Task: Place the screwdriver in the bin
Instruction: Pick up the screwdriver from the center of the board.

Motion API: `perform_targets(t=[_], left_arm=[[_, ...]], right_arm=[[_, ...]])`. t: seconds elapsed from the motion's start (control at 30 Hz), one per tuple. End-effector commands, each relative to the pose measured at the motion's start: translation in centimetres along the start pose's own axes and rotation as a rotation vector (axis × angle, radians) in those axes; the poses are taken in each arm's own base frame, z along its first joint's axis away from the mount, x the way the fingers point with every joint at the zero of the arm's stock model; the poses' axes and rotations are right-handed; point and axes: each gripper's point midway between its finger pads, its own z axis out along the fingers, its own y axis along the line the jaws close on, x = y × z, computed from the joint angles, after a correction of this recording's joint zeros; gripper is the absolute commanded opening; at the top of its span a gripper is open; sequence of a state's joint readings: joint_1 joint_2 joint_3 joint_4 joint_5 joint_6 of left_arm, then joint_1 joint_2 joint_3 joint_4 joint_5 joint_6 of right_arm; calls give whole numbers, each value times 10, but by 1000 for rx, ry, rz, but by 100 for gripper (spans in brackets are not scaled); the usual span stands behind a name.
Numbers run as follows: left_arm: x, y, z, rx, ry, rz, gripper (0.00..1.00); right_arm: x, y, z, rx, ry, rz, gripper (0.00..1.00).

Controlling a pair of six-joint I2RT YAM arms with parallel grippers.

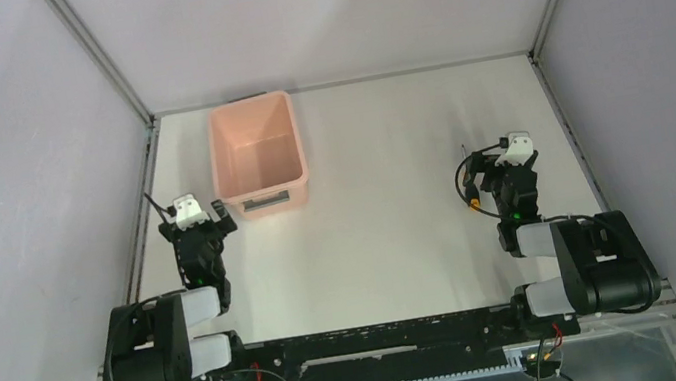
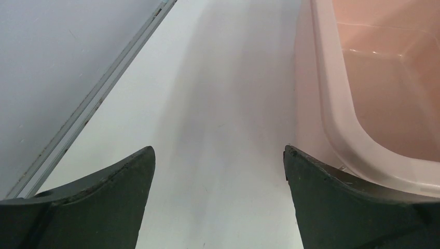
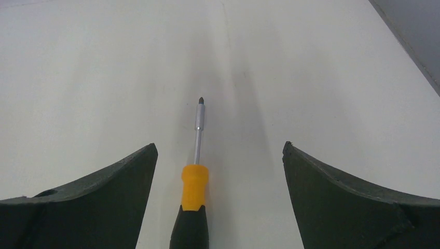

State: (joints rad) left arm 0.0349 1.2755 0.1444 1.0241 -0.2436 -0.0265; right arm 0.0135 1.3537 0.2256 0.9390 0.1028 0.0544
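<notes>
The screwdriver (image 3: 194, 187), with an orange-and-black handle and a thin shaft, lies flat on the white table with its tip pointing away. My right gripper (image 3: 219, 150) is open with the jaws either side of the handle, not touching it; the handle is nearer the left finger. In the top view the screwdriver (image 1: 471, 193) is at the right gripper (image 1: 504, 164). The salmon-pink bin (image 1: 256, 157) stands at the far left and looks empty. My left gripper (image 1: 199, 221) is open and empty, just left of the bin's near corner (image 2: 337, 119).
Grey enclosure walls with metal frame rails (image 1: 141, 195) close off the table on the left, right (image 1: 566, 121) and back. The bin's handle slot (image 1: 271, 199) faces the arms. White table (image 1: 381, 164) lies between the bin and the screwdriver.
</notes>
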Motion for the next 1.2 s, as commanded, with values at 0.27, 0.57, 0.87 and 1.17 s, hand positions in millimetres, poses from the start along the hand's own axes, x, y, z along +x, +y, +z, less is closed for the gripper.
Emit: perform_targets(t=[0.27,0.57,0.87,1.17], left_arm=[[-35,-5,10,6,-99,-15,98],[-34,-5,10,8,-97,-14,98],[-35,-5,10,9,-98,-14,98],[-34,-5,10,8,-97,-14,98]], right_arm=[[-16,2,6,-6,-45,18,100],[-17,3,6,-9,-46,19,100],[-32,-10,9,89,-6,28,100],[-51,5,10,103,165,-6,98]])
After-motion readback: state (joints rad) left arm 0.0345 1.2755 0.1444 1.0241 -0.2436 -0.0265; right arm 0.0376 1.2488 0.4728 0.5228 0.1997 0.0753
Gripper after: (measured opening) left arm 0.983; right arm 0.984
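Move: The screwdriver lies lengthwise on the board, tip pointing away from me. Its middle is about 4 cm to the left of my right hand, roughly level with it fore and aft, and some 6 cm below. Nothing else stands near it. From my left hand, the screwdriver is far across to the right, around 60 cm, about 2 cm farther out and 7 cm lower. After holding still at first, I lift my right hand about 4.5 cm and carry it some 2.5 cm forward, up and away from the screwdriver. My fingers stay wide open and empty, pointing forward with barely any turn of the wrist. ##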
